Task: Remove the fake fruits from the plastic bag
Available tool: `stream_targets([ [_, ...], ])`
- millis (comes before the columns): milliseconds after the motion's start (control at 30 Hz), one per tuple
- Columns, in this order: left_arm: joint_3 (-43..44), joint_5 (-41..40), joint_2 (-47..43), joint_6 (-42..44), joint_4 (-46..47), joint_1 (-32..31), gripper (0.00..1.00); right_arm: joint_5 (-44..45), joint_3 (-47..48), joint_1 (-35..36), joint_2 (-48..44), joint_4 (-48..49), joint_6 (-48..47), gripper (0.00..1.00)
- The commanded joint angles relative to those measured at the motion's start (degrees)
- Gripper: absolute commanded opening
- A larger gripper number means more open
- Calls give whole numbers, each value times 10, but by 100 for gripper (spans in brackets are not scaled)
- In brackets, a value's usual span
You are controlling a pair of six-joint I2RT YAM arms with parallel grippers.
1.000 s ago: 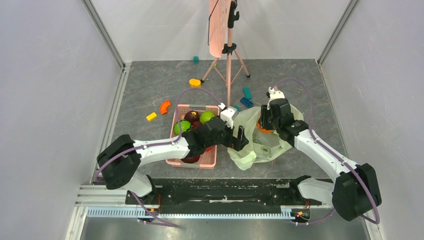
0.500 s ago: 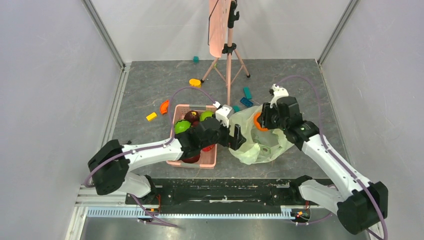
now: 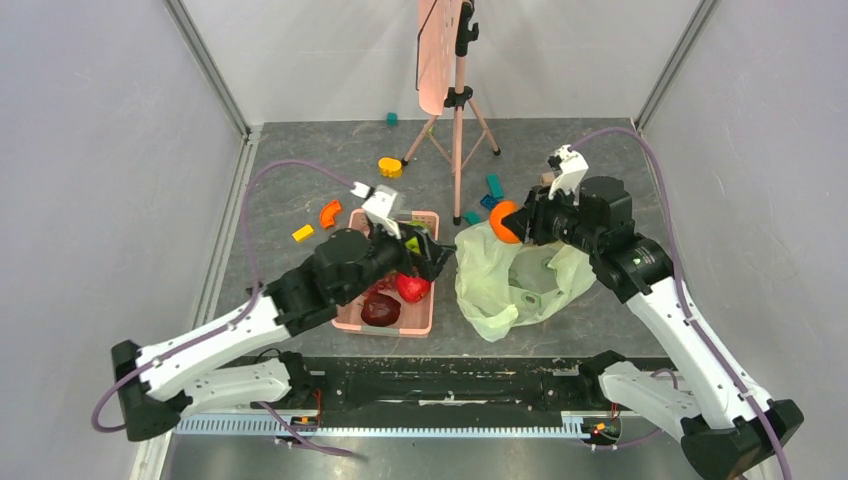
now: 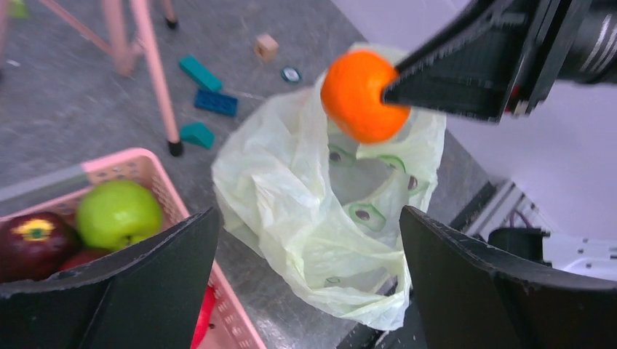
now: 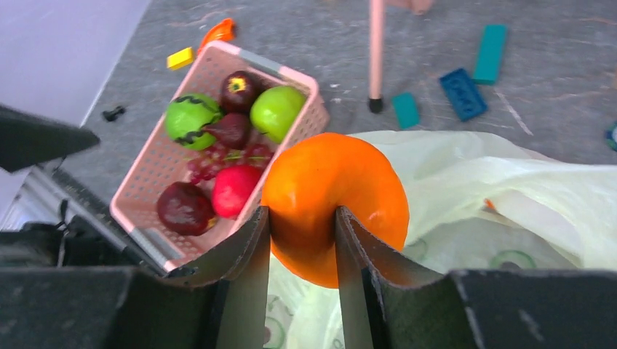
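Note:
My right gripper (image 3: pixel 520 222) is shut on the orange (image 3: pixel 505 221), holding it in the air above the far left edge of the plastic bag (image 3: pixel 515 280). The right wrist view shows the orange (image 5: pixel 335 203) pinched between both fingers, over the bag (image 5: pixel 509 189). My left gripper (image 3: pixel 425 255) is open and empty, above the pink basket's right side, facing the bag (image 4: pixel 313 211) and the orange (image 4: pixel 360 94). In the pink basket (image 5: pixel 138 182) lie a green apple (image 5: pixel 276 113), a green ball with a zigzag band (image 5: pixel 188 120) and a red apple (image 5: pixel 234 189).
Dark maroon fruits (image 5: pixel 185 207) and grapes also lie in the basket. A pink tripod stand (image 3: pixel 458 110) stands behind the bag. Small toy blocks lie around: teal (image 3: pixel 494 185), blue (image 5: pixel 463 93), yellow (image 3: pixel 302 233), orange (image 3: pixel 329 212). Grey walls stand on both sides.
My right gripper has lifted the orange up out of the bag. My left gripper has moved off the bag's edge, up and left over the basket.

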Motion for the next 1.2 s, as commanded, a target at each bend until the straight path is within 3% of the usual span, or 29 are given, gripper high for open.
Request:
stream_targets([
  [0, 40, -101, -65, 65, -100, 1, 100, -57, 30, 49, 23, 41, 18, 33],
  [167, 53, -187, -145, 88, -180, 3, 100, 17, 73, 190, 116, 71, 18, 33],
  [467, 66, -287, -266, 102, -260, 3, 100, 39, 159, 313, 292, 121, 22, 33],
  [733, 56, -302, -297, 97, -272, 3, 100, 31, 220, 359, 430, 137, 37, 32],
  [1000, 51, -301, -295, 100, -270, 3, 100, 33, 276, 376, 512, 129, 33, 32],
  [1100, 49, -301, -295, 100, -268, 3, 100, 26, 296, 378, 533, 118, 30, 36],
  [1167, 46, -301, -296, 101, -266, 3, 100, 22, 306, 379, 542, 111, 28, 44],
])
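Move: The right hand holds the orange fruit above the plastic bag; the free spot in the basket's left side lies about 30 cm left, 6 cm back and 16 cm below. Beside that spot, the green striped fruit is 7 cm farther out, the dark red fruit 5 cm nearer and 3 cm right, the red fruit 10 cm right and level with it. From the left hand the spot is about 17 cm left, level, 17 cm below. Right hand carries its orange fruit some 30 cm left and down into the basket, left hand retreating leftward. ##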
